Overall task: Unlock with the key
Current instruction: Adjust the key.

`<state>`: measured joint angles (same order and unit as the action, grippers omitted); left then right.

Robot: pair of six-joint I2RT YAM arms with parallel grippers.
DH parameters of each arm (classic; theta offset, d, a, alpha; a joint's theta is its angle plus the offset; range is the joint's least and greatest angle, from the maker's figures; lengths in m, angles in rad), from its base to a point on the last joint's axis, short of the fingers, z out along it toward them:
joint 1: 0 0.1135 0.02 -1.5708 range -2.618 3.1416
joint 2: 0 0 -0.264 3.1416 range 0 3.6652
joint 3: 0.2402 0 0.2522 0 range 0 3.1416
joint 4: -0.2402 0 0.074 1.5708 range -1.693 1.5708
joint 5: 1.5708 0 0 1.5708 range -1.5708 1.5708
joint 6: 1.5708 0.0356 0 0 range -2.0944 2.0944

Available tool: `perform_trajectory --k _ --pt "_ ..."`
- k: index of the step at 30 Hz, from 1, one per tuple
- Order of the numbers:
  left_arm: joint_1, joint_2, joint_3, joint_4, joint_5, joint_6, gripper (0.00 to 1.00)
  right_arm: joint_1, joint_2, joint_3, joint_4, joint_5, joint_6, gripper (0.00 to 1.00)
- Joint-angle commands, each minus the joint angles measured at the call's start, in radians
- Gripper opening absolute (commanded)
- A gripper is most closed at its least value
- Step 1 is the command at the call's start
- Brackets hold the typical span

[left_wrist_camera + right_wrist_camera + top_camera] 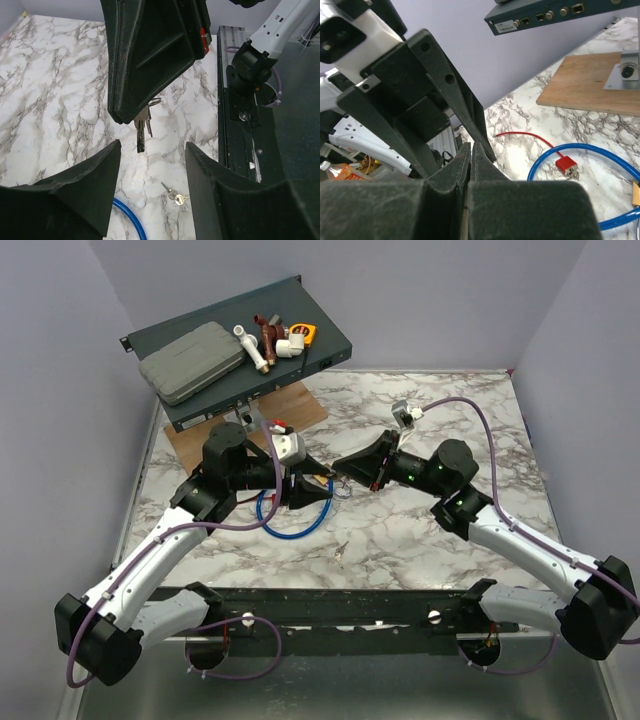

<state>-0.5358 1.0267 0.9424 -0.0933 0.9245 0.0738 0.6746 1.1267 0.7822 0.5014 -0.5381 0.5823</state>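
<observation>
In the left wrist view, the key [142,125] hangs with a second one from a small ring, pinched under the tips of my right gripper [131,117], which is shut on it. My left gripper [152,145] is open. Its two black fingers [80,195] stand on either side just below the dangling key and do not touch it. From above, the two grippers meet tip to tip over the marble table [420,540], the left gripper [305,492] against the right gripper [338,473]. In the right wrist view, the right gripper [471,146] shows its pads pressed together, and the key is hidden there.
A loose pair of small keys [175,197] [342,548] lies on the marble. A blue cable loop [290,525] [580,150] and a red plug [566,163] lie below the grippers. Behind them are a wooden board [300,415] and a dark rack box [300,355] holding a grey case and fittings.
</observation>
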Motion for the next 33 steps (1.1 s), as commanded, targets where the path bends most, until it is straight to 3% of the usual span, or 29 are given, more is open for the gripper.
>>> perform_trajectory --k 1,3,7,11,14,16,20,22,24,27,33 --pt "0.003 0.0 -0.034 0.042 0.014 -0.039 0.48 0.003 0.018 0.032 0.089 -0.065 0.025 0.01" --pt "0.003 -0.002 -0.035 0.05 0.004 -0.04 0.37 0.002 0.018 0.032 0.094 -0.069 0.026 0.01" --pt "0.003 -0.005 -0.04 0.085 -0.02 -0.047 0.29 0.003 0.026 0.033 0.121 -0.099 0.032 0.01" --pt "0.003 -0.015 -0.037 0.12 -0.034 -0.052 0.09 0.003 0.03 0.031 0.129 -0.114 0.028 0.01" --pt "0.005 -0.023 -0.03 0.118 -0.04 -0.047 0.07 0.003 0.03 0.025 0.138 -0.12 0.027 0.01" --pt "0.007 -0.028 -0.026 0.105 -0.025 -0.026 0.0 0.003 0.033 0.026 0.145 -0.127 0.025 0.01" --pt "0.009 -0.036 -0.019 0.052 -0.019 0.015 0.0 0.003 0.032 0.029 0.151 -0.148 0.016 0.01" --pt "0.014 -0.047 -0.01 0.004 -0.012 0.064 0.0 0.003 0.023 0.038 0.112 -0.149 0.0 0.1" --pt "0.017 -0.061 0.008 -0.077 -0.018 0.152 0.0 0.004 0.004 0.064 0.023 -0.129 -0.049 0.25" --pt "0.018 -0.072 0.061 -0.306 -0.032 0.396 0.0 0.002 -0.027 0.104 -0.095 -0.085 -0.116 0.41" --pt "0.01 -0.074 0.151 -0.669 -0.167 0.743 0.0 0.001 -0.024 0.233 -0.28 -0.112 -0.239 0.54"
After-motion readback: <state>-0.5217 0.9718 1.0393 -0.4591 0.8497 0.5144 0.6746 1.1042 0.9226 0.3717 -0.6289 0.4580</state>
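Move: Between the open left fingers the key already sits, held by the shut right hand: about 1 cm ahead and 2 cm right of the left hand, and some 2 cm left of and level with the right. Roughly 28 cm beneath the left hand, the padlock lies about 15 cm ahead and 1 cm right, the blue cable loop 8 cm ahead and 8 cm left, and the loose keys 4 cm back and 3 cm right. Closing fully from about half open, the left fingers pinch the key almost in place while the right hand eases back about 1.5 cm, still shut. The right fingers then open to about half, letting go of the key, and that hand lifts away above it. The left hand draws some 3 cm left with its hold, rolling roughly 15 degrees so its forward side rises and its fingertips dip. ##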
